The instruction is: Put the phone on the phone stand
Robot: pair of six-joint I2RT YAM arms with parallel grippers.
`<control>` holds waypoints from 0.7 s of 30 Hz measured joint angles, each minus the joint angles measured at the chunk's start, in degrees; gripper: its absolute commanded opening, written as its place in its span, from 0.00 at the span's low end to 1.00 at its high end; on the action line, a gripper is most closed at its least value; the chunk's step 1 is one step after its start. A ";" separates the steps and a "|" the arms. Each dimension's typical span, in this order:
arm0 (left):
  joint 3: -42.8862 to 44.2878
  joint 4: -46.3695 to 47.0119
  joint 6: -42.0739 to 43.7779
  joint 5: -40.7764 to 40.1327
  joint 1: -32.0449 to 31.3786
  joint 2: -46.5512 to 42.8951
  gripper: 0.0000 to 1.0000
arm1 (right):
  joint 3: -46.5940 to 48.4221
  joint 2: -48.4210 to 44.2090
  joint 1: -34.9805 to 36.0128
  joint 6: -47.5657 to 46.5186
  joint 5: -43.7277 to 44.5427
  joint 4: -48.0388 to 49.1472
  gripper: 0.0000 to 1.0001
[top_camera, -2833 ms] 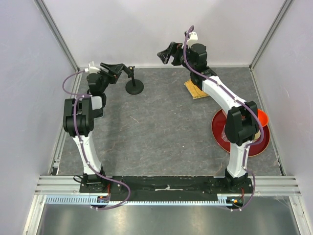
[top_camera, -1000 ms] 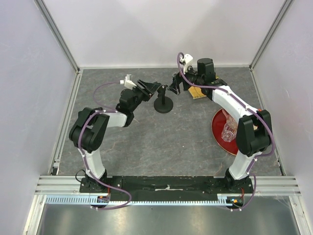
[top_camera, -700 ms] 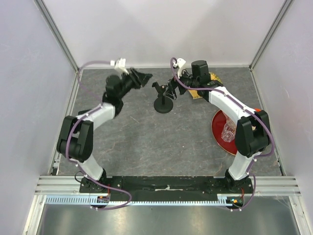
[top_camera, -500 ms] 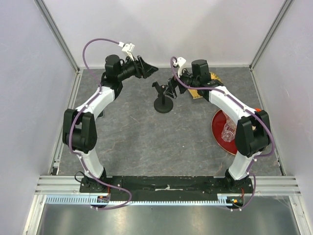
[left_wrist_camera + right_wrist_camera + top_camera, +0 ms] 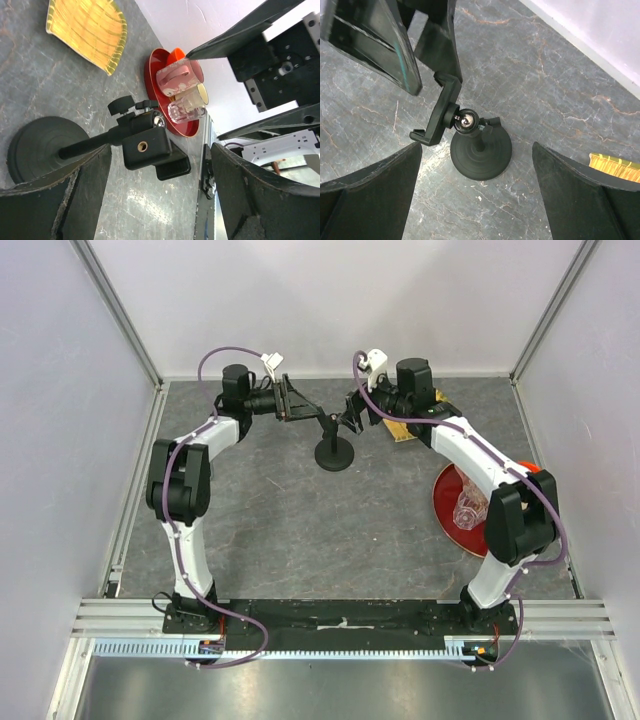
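The black phone stand (image 5: 335,453) stands upright mid-table, its round base (image 5: 481,152) on the grey surface and its clip cradle (image 5: 146,146) empty. My left gripper (image 5: 303,410) is open just left of the cradle. In the left wrist view the cradle sits ahead of the gap of the left gripper (image 5: 157,197), touching neither finger. My right gripper (image 5: 350,414) is open just right of the stand. In the right wrist view the right gripper (image 5: 476,146) hangs above the base with nothing held. The phone shows in none of the views.
A red plate (image 5: 445,502) at the right holds clear and pink cups (image 5: 175,82). A yellow woven mat (image 5: 405,430) lies behind the right arm. Pale walls close the back and both sides.
My left gripper came from the back to the left side of the cradle, and its jaws widened. The right arm moved slightly and the stand stayed put over the last second.
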 measured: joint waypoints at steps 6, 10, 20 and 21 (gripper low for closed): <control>0.07 0.07 -1.44 1.14 0.00 1.18 0.75 | 0.00 -0.48 0.00 0.39 0.37 1.51 0.98; 0.15 1.05 -3.08 1.38 -0.07 1.49 0.68 | 0.00 -0.44 0.00 0.79 0.76 1.51 0.98; 0.92 4.22 -7.72 1.51 -0.90 5.31 0.53 | 0.00 -0.28 0.00 1.09 1.44 1.49 0.98; 1.09 4.85 -8.41 1.66 -0.98 5.46 0.48 | 0.02 -0.24 0.00 1.18 1.53 1.49 0.98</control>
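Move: The phone stand's holder head lies about 3 cm to the left hand's right and 2 cm below it, level fore and aft. The stand's round base sits about 19 cm below the left hand, 4 cm right and 1 cm back; the yellow mat is about 23 cm right and 7 cm ahead. From the right hand the holder head is about 6 cm left, 1 cm back and 4 cm lower. The left hand sinks about 2.5 cm and eases 1 cm right, partly closing its fingers around the holder head. ##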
